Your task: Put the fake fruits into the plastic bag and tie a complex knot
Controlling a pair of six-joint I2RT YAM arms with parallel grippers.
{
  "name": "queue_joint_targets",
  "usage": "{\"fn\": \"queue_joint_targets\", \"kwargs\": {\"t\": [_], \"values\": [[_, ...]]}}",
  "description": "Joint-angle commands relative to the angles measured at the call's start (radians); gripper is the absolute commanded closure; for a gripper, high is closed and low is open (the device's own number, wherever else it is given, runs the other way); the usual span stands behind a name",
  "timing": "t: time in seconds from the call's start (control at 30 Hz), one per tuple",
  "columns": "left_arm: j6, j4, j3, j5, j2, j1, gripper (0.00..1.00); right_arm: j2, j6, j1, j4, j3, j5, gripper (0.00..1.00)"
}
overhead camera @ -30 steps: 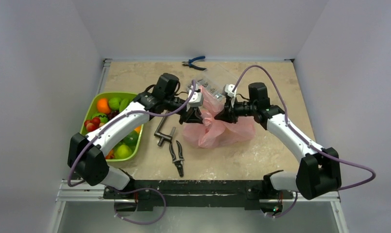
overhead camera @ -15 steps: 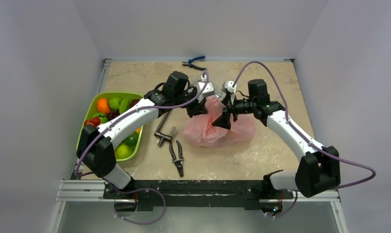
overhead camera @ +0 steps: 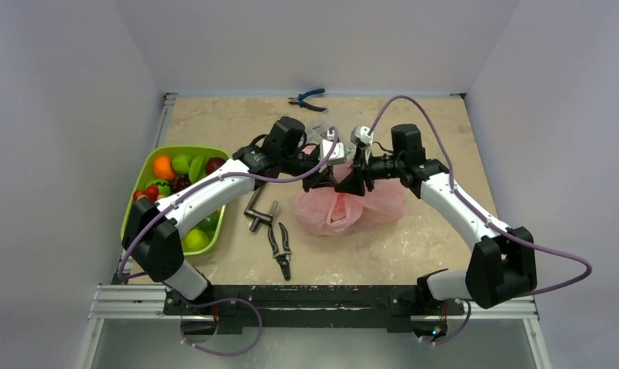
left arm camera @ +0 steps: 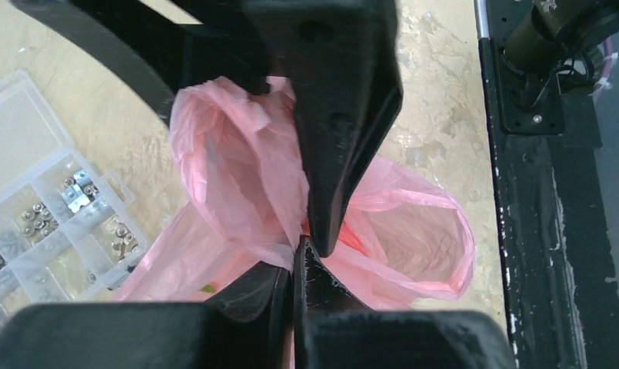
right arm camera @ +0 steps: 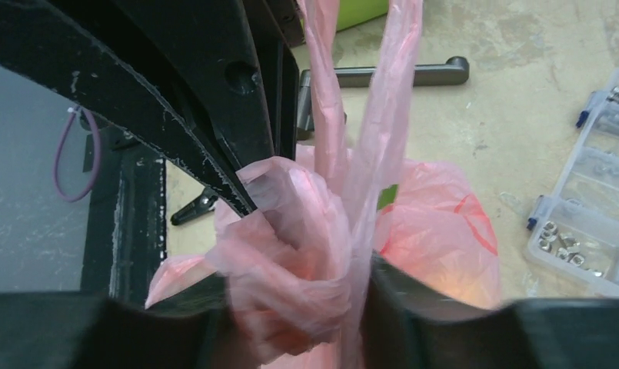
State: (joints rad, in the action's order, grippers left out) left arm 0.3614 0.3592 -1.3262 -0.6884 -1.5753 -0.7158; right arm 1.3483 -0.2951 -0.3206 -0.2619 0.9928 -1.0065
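The pink plastic bag (overhead camera: 344,211) lies mid-table with its handles pulled up between both grippers. My left gripper (overhead camera: 319,181) (left arm camera: 297,246) is shut on a fold of bag film beside the open mouth (left arm camera: 414,238). My right gripper (overhead camera: 350,184) (right arm camera: 298,304) is closing around a bunched lump of twisted film (right arm camera: 291,261) that looks like the knot; two handle strands (right arm camera: 367,115) rise from it. Reddish and green shapes show through the bag. Other fake fruits, an orange one (overhead camera: 163,166), a green one (overhead camera: 182,162) and a red one (overhead camera: 144,199), sit in the green tray (overhead camera: 211,151).
A dark metal handle (overhead camera: 258,206) and black pliers (overhead camera: 281,250) lie left of the bag. Blue-handled pliers (overhead camera: 307,98) are at the far edge. A clear parts box (left arm camera: 44,207) (right arm camera: 590,207) sits just behind the bag.
The left gripper swung right, closing in on the right gripper over the bag. The right gripper opened, then began closing around the bunched film.
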Motion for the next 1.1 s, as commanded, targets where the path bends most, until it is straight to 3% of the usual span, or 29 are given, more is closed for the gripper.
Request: {"fn": "queue_joint_targets", "kwargs": {"t": [0.0,0.07,0.13,0.23,0.3,0.43,0.53,0.67,0.8,0.87,1.0,1.07], "values": [[0.128,0.028,-0.027,-0.067,0.003,0.006,1.0,-0.019,-0.076,0.0,-0.024,0.035,-0.053,0.69],[0.183,0.086,-0.041,-0.062,0.001,0.014,0.95,-0.022,-0.124,0.0,-0.059,0.039,-0.051,0.8],[0.223,0.153,-0.06,-0.064,-0.001,0.036,0.83,-0.027,-0.143,0.0,-0.073,0.041,-0.048,0.92],[0.253,0.236,-0.075,-0.106,0.013,0.099,0.57,-0.034,-0.169,0.002,-0.09,0.04,-0.034,1.0],[0.285,0.284,-0.07,-0.15,0.04,0.151,0.48,-0.04,-0.177,0.002,-0.087,0.033,-0.025,1.0],[0.305,0.369,-0.063,-0.259,0.141,0.265,0.44,-0.053,-0.171,0.002,-0.056,0.017,-0.021,1.0],[0.152,0.287,-0.047,-0.249,0.175,0.344,0.36,-0.072,-0.17,0.002,-0.019,-0.001,-0.03,1.0],[0.187,0.345,-0.169,-0.23,0.065,0.387,0.3,-0.084,-0.212,0.002,-0.023,-0.011,-0.034,1.0],[0.21,0.476,-0.336,-0.352,-0.054,0.385,0.24,-0.09,-0.238,0.002,-0.029,-0.009,-0.026,1.0],[0.286,0.5,-0.347,-0.407,-0.062,0.371,0.19,-0.084,-0.253,0.002,-0.052,-0.001,-0.032,1.0],[0.471,0.368,-0.231,-0.329,0.005,0.308,0.14,-0.071,-0.279,0.002,-0.071,0.006,-0.038,1.0],[0.54,0.372,-0.246,-0.299,-0.004,0.286,0.16,-0.066,-0.291,0.002,-0.077,0.007,-0.04,1.0]]}}
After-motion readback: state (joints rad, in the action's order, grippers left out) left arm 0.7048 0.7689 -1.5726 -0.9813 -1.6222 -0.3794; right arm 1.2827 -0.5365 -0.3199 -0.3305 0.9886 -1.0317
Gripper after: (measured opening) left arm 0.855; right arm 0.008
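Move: The bag's gathered end sits right at both hand points: the left fingers are shut on it, the half-open right fingers stand around it. From the left hand, the bag's free handle is about 8 cm ahead, 5 cm to the left and a little lower. The fruit-filled bag body is some 7 cm back, 5 cm right and 10 cm below; the parts box lies about 11 cm ahead, 1 cm left and 15 cm down. The right fingers shut on the gathered bag end, and the right hand keeps hold almost in place, rolling some 10 degrees. The left fingers open and come free of the plastic, then the left hand swings about 12 cm left, arcing forward and up, before easing back a few centimetres right and down, fingers wide. ##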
